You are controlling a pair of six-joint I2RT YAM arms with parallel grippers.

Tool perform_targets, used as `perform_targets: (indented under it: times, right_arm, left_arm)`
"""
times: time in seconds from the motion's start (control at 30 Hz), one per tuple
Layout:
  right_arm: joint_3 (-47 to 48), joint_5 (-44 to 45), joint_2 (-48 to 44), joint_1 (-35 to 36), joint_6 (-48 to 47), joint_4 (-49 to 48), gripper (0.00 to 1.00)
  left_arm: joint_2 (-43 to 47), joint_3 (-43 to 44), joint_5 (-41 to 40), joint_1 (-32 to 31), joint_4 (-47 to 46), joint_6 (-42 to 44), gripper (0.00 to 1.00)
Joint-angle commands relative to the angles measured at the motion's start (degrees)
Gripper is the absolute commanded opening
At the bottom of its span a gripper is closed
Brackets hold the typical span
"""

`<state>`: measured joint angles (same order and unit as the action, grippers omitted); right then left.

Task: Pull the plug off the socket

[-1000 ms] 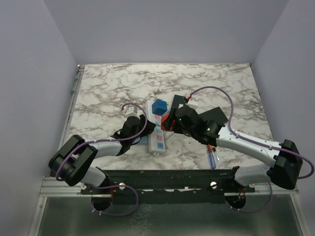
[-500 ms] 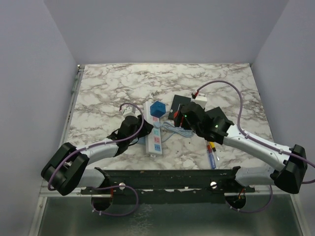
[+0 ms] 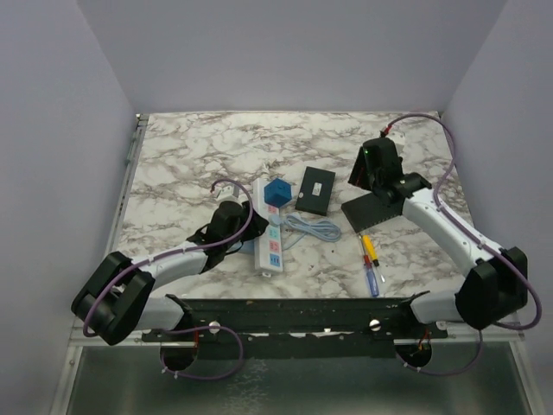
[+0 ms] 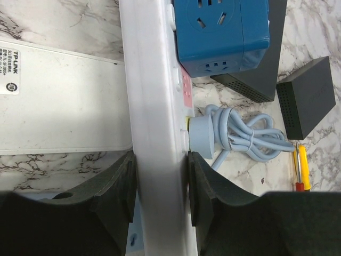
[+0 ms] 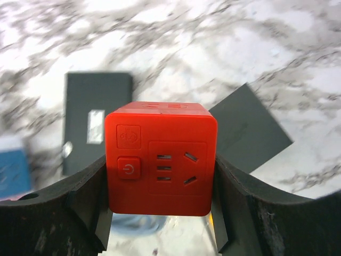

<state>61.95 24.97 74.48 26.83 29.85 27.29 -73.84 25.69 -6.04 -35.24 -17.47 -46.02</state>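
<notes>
The long white socket strip [image 3: 271,233] lies on the marble table, and my left gripper [image 3: 251,240] is shut on its side. In the left wrist view both pads press the strip [image 4: 154,106] between the left gripper's [image 4: 160,181] fingers. A blue cube adapter [image 4: 213,32] and a light-blue plug [image 4: 205,136] with a coiled cable sit in the strip. My right gripper [image 5: 161,176] is shut on a red cube plug [image 5: 161,159] and holds it in the air, away from the strip. In the top view the right gripper [image 3: 370,171] is at the back right and the red cube is hidden.
A black box [image 3: 316,189] and a black flat plate [image 3: 378,210] lie right of the strip. A yellow and a blue screwdriver [image 3: 370,264] lie near the front right. A white flat box [image 4: 58,101] lies against the strip's left side.
My right gripper has moved from the strip up and away to the back right with the red cube in it. The left gripper has kept hold of the strip, which shifted slightly left.
</notes>
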Motion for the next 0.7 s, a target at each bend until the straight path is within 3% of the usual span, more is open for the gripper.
perform_targets:
  times: [0.0, 0.4, 0.67]
  right_arm:
    - [4.44, -2.8, 8.37, -4.75, -5.47, -5.7, 0.0]
    - [13.55, -5.16, 24.89, -8.14, -8.14, -7.04, 0.0]
    - [11.36, -8.79, 27.17, -10.7, -6.31, -7.6, 0.0]
  left_arm:
    - [1.82, -1.16, 0.72, 0.43, 0.47, 1.35, 0.0]
    - [4.58, -3.55, 0.43, 0.52, -0.35, -0.96, 0.0]
    - [4.6, -3.72, 0.42, 0.61, -0.31, -1.31, 0.0]
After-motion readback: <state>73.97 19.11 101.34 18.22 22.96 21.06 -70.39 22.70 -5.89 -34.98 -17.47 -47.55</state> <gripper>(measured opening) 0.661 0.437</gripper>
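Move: The open marble that the right gripper carries the red plug to is some 12 cm ahead of it, 2 cm right and 15 cm below. From that gripper the labelled black box is about 9 cm ahead and 8 cm left, the plain black box roughly 4 cm ahead and 5 cm right, both some 15 cm down. From the left gripper, the same bare patch is around 19 cm ahead, 23 cm right and 5 cm lower. Keep the red plug in the right gripper and bring it about 9 cm forward and just as far down, towards the bare marble past the gap between the two black boxes, tipping the fingers some 10 degrees further down and finishing almost straight down. With the left gripper still pinching the white socket strip, ease it about 1 cm back and left. ##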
